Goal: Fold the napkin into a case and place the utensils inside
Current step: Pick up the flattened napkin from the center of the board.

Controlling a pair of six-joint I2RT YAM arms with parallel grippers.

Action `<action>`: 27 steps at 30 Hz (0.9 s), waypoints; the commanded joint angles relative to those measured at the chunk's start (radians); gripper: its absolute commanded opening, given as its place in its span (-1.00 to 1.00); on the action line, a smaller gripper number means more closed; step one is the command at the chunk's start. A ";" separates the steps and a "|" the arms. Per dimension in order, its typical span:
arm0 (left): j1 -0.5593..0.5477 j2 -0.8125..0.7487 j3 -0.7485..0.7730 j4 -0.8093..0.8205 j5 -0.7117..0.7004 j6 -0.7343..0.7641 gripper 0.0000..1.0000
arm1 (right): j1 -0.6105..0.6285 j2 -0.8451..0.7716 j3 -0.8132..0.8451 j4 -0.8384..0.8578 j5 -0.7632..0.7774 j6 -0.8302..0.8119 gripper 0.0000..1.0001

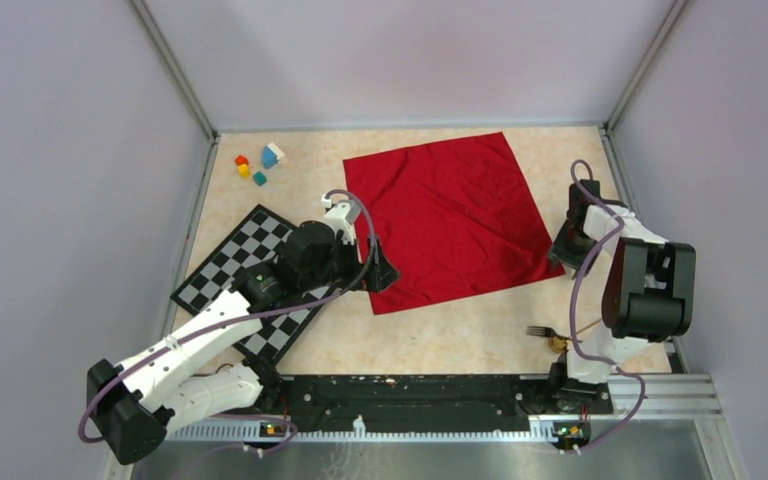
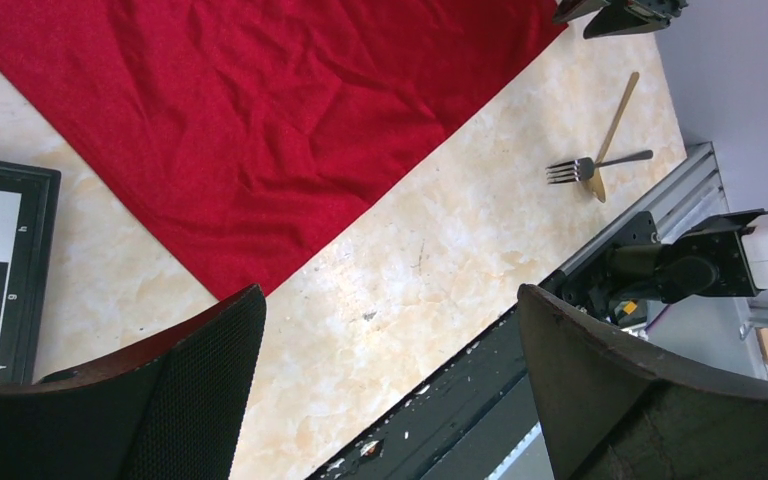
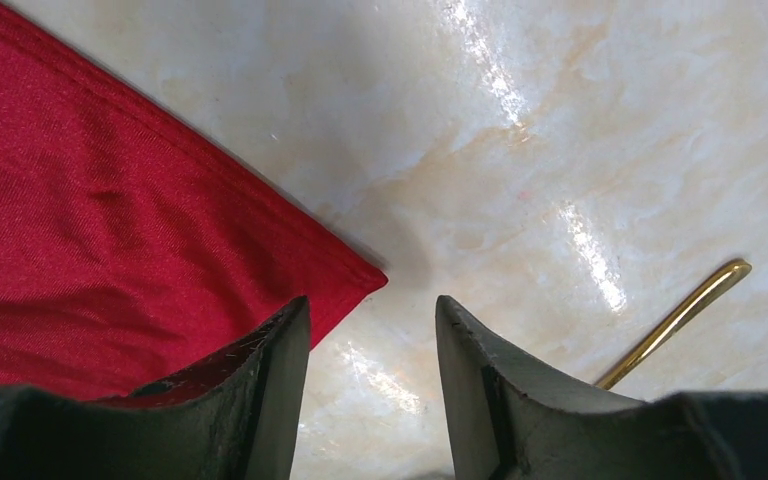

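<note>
The red napkin lies spread flat on the table, slightly wrinkled. My left gripper is open at its near left corner; in the left wrist view the jaws stand wide over bare table, with the napkin just beyond the left finger. My right gripper hovers low at the napkin's near right corner. Its jaws are partly open with bare table between them, the left finger over the cloth's edge. The dark fork and gold spoon lie crossed near the right arm's base, also the fork and spoon.
A black-and-white checkered mat lies under the left arm. Small coloured blocks sit at the back left. A black rail runs along the near edge. Grey walls enclose the table on three sides. The spoon's gold handle shows right of the right jaws.
</note>
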 commanded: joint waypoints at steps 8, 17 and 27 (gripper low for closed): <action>0.002 -0.013 -0.014 0.008 -0.020 0.025 0.98 | -0.007 0.065 0.050 0.047 -0.023 -0.017 -0.07; 0.002 -0.034 -0.010 -0.006 -0.015 0.006 0.97 | -0.007 0.066 -0.067 0.155 -0.081 0.020 -0.46; 0.003 0.090 -0.018 -0.119 -0.053 -0.114 0.97 | -0.006 -0.096 -0.184 0.222 -0.109 0.046 -1.00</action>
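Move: The napkin's near-right corner lies almost under the right hand's half-open fingers, about 1 cm ahead and 1 cm below. From that hand the fork is some 14 cm back and 2 cm to the right, and the gold utensil crossing it about 11 cm back and 5 cm to the right. From the left hand the same corner is roughly 39 cm to the right, 8 cm ahead and 19 cm below. Right hand edges about 2 cm forward, also down-left, and shuts, pinching the napkin's corner; left sinks 2 cm. ##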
